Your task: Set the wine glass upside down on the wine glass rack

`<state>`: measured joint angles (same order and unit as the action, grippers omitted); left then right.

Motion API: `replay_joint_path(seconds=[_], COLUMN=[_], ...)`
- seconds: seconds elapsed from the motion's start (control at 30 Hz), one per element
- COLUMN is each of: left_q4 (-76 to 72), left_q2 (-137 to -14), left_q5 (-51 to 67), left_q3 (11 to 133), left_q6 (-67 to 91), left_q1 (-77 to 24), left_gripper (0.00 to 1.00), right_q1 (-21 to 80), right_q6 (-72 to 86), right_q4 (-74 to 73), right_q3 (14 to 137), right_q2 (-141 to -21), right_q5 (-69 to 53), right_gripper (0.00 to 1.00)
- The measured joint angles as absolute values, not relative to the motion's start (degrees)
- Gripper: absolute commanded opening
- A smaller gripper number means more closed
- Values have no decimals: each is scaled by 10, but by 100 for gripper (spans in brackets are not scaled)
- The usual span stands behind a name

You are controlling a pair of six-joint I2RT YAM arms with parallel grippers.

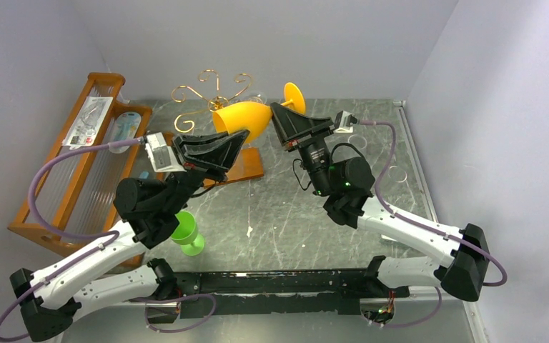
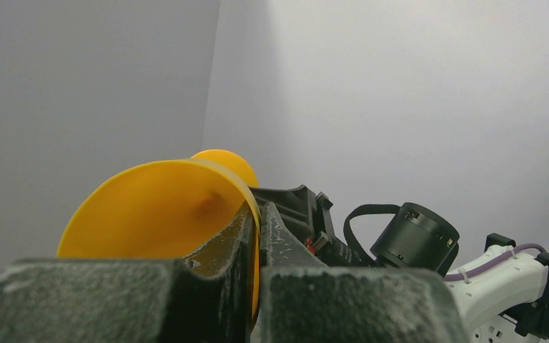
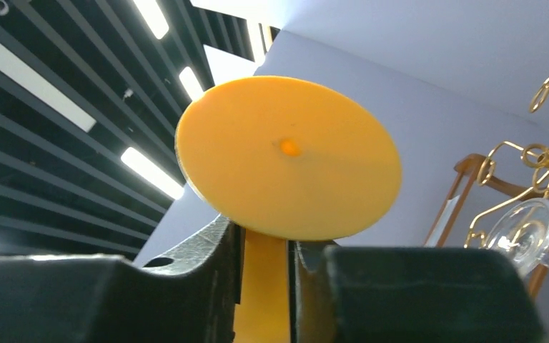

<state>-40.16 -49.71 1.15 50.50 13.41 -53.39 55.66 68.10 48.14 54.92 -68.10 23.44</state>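
Note:
An orange wine glass (image 1: 243,120) hangs tilted in the air in front of the gold wire wine glass rack (image 1: 214,89), with its foot (image 1: 294,96) toward the back right. My left gripper (image 1: 237,139) is shut on the bowl's rim; the left wrist view shows the rim (image 2: 157,207) pinched between the jaws of the left gripper (image 2: 257,214). My right gripper (image 1: 277,108) holds the stem at the bowl end. In the right wrist view the stem (image 3: 264,286) fills the gap of the right gripper (image 3: 264,243) and both pads touch it, below the round foot (image 3: 289,157).
A green glass (image 1: 184,230) stands on the table beside the left arm. A brown wooden shelf (image 1: 78,164) with ribbed clear panels lies along the left wall. A clear glass (image 3: 525,225) hangs upside down on the rack (image 3: 543,153). The rack's wooden base (image 1: 246,168) sits under the held glass.

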Motion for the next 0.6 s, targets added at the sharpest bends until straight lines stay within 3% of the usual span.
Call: replay_joint_path(seconds=[0.13, 0.3, 0.43, 0.6], left_q4=[-410, -406, -383, -345], left_q2=[-483, -466, -461, -453], left_q5=[14, 19, 18, 16], left_q3=[486, 464, 451, 447], left_q6=[135, 145, 170, 194], left_q1=[-534, -534, -534, -534], left_gripper=[6, 23, 28, 59], right_q1=[557, 557, 558, 559], right_q6=[676, 657, 644, 628], right_q4=[484, 489, 495, 498], right_q3=[551, 553, 553, 553], right_q2=[-681, -683, -689, -692], right_q5=[235, 229, 225, 220], right_gripper=[1, 0, 0, 0])
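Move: The right hand's open fingers straddle the stem of the orange wine glass, whose middle lies about 2 cm left and 2 cm back of them, level with them. The left hand still pinches the rim, the glass's middle some 5 cm ahead of it and 2 cm right, about level. From the right hand, the rack's top is roughly 12 cm ahead, 13 cm left and 17 cm below; the hanging clear glass is 14 cm ahead, 4 cm left, 18 cm below. Staying nearly in place with only about 5 degrees of turn, the right hand shuts its fingers at once and pinches the stem between bowl and foot. Once that grip is made, the left fingers open and let the rim go while the left hand sinks about 5 cm, tipping down some 8 degrees, its parted fingers left on either side of the rim. ##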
